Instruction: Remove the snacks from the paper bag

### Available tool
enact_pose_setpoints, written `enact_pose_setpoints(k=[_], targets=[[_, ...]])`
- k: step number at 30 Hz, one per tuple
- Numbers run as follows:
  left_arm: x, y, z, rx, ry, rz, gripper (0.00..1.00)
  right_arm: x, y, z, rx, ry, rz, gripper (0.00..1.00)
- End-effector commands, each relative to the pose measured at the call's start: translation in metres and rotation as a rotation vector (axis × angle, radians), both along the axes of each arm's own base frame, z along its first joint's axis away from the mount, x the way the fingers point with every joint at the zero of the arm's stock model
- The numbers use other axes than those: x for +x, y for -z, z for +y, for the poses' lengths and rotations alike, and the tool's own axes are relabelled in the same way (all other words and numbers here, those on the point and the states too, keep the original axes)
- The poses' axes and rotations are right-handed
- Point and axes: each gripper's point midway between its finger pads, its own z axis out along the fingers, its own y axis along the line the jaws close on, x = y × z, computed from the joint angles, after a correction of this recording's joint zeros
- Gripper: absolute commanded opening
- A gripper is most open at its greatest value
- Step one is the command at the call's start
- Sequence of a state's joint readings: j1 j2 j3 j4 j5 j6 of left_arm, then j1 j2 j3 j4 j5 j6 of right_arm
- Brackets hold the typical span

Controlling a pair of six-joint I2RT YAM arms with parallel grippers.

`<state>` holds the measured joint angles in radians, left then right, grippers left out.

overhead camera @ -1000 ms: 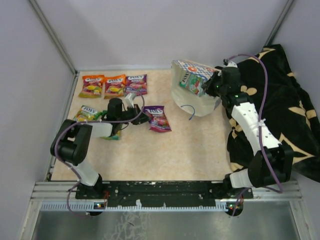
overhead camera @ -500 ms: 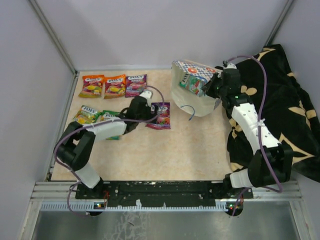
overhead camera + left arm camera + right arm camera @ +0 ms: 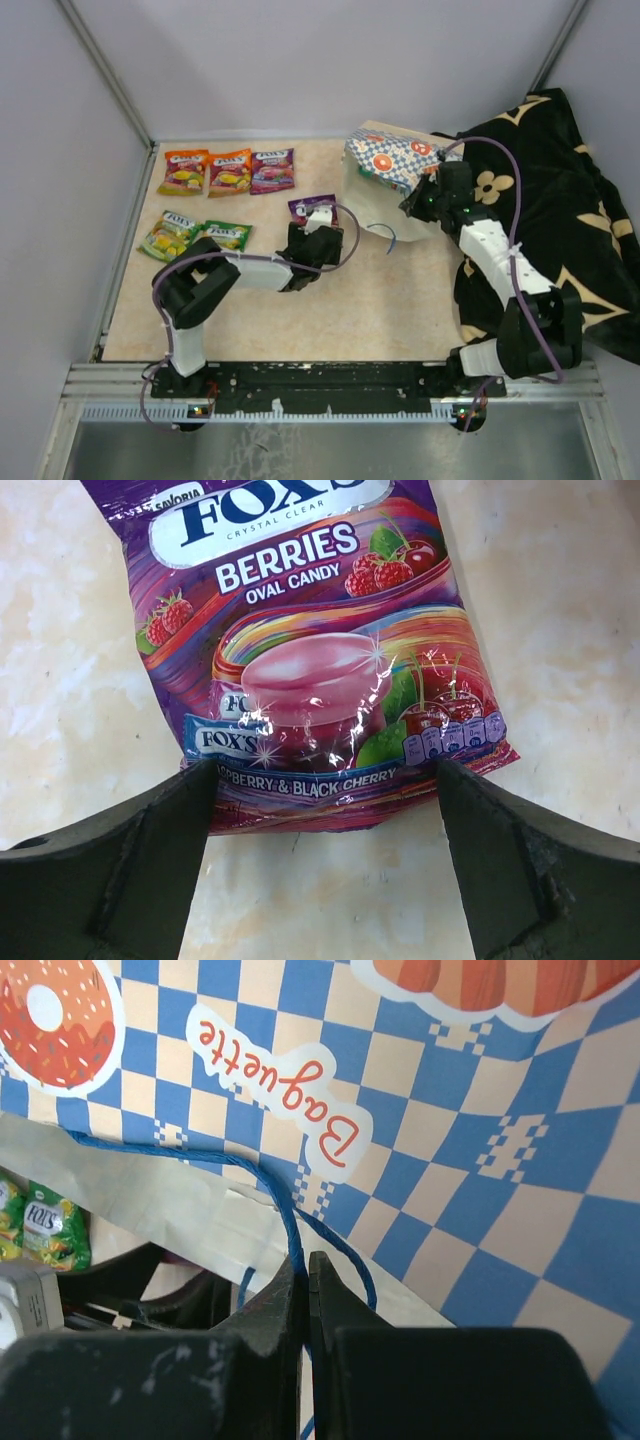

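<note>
The paper bag [image 3: 392, 160] lies tipped at the back right, its blue-white checked side [image 3: 450, 1130] facing up. My right gripper [image 3: 417, 203] [image 3: 306, 1260] is shut on the bag's thin blue cord handle [image 3: 288, 1210]. A purple berries snack [image 3: 314, 208] [image 3: 310, 650] lies flat on the table. My left gripper [image 3: 318, 232] [image 3: 325, 780] is open just short of its near edge, fingers [image 3: 150, 850] either side, not touching it. Several more snacks lie at the left: orange [image 3: 184, 171], orange [image 3: 230, 170], purple [image 3: 272, 169], yellow-green [image 3: 170, 235] and green [image 3: 228, 235]. The bag's inside is partly hidden.
A black cloth with gold flower marks [image 3: 565, 190] is heaped along the right side, under the right arm. Grey walls and a metal frame rail [image 3: 120, 270] close in the beige table [image 3: 380, 300] at the left and back.
My left arm swung right and its jaws opened; the purple snack now lies slightly farther back. The right gripper drew the bag over, so its checked side faces up but its mouth still shows.
</note>
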<state>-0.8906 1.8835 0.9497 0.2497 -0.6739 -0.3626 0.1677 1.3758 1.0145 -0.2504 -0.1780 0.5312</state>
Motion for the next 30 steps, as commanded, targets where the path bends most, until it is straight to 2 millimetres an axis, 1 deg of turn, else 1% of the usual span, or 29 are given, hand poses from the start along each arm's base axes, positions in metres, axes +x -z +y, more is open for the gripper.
enact_pose_setpoints(k=[1, 5, 6, 8, 9, 10, 13, 15, 17, 19, 21, 26, 28, 30], targets=[[0.019, 0.004, -0.003, -0.027, -0.029, -0.046, 0.95, -0.008, -0.021, -0.014, -0.053, 0.024, -0.068, 0.00], [0.042, 0.008, -0.004, -0.090, -0.030, -0.021, 0.95, -0.014, -0.025, -0.022, -0.090, 0.038, -0.077, 0.00], [0.048, 0.012, -0.001, -0.100, -0.028, -0.012, 0.95, -0.014, -0.027, -0.023, -0.095, 0.043, -0.079, 0.00], [0.062, 0.013, 0.001, -0.119, -0.022, -0.004, 0.94, -0.014, -0.033, -0.025, -0.099, 0.055, -0.091, 0.00], [0.070, 0.012, 0.000, -0.129, -0.015, -0.003, 0.94, -0.014, -0.037, -0.026, -0.097, 0.062, -0.099, 0.00], [0.076, 0.015, 0.003, -0.128, -0.010, 0.005, 0.94, -0.013, -0.042, -0.027, -0.093, 0.068, -0.109, 0.00], [0.099, 0.011, -0.005, -0.150, 0.045, 0.016, 0.94, -0.007, -0.062, -0.030, -0.085, 0.097, -0.144, 0.00], [0.110, 0.019, -0.011, -0.183, 0.099, 0.076, 0.93, -0.004, -0.076, -0.033, -0.084, 0.115, -0.170, 0.00], [0.115, 0.021, -0.019, -0.208, 0.138, 0.101, 0.93, -0.002, -0.093, -0.039, -0.080, 0.136, -0.197, 0.00], [0.119, 0.020, -0.024, -0.205, 0.148, 0.113, 0.93, -0.001, -0.104, -0.046, -0.076, 0.162, -0.216, 0.00], [0.125, 0.012, -0.028, -0.203, 0.156, 0.103, 0.93, -0.001, -0.115, -0.055, -0.070, 0.192, -0.236, 0.00], [0.141, -0.008, -0.041, -0.196, 0.197, 0.091, 0.94, 0.000, -0.134, -0.078, -0.054, 0.276, -0.266, 0.00], [0.143, -0.008, -0.050, -0.209, 0.214, 0.112, 0.95, 0.001, -0.143, -0.087, -0.041, 0.303, -0.281, 0.00], [0.138, -0.002, -0.057, -0.246, 0.230, 0.142, 0.94, 0.001, -0.153, -0.096, -0.023, 0.333, -0.299, 0.00]])
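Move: The berries packet lies flat under my open left fingers, its near edge between the tips and its middle about 5 cm ahead and 2 cm below. The other purple packet, already in the far row, is some 17 cm ahead and 11 cm left; the paper bag's middle is about 13 cm ahead and 20 cm right. My right fingers already grip the blue handle, with the bag's middle roughly 10 cm ahead, 3 cm left and 9 cm below. With the fingers kept wide open and the tips at the packet's near edge, my left hand pushes the berries packet along the table some 15 cm forward, into the gap between the far-row purple packet and the bag, veering right at the end. My right hand, still pinching the handle, first eases back a little, then pulls it up about 10 cm and off to the right, turning slightly clockwise. ##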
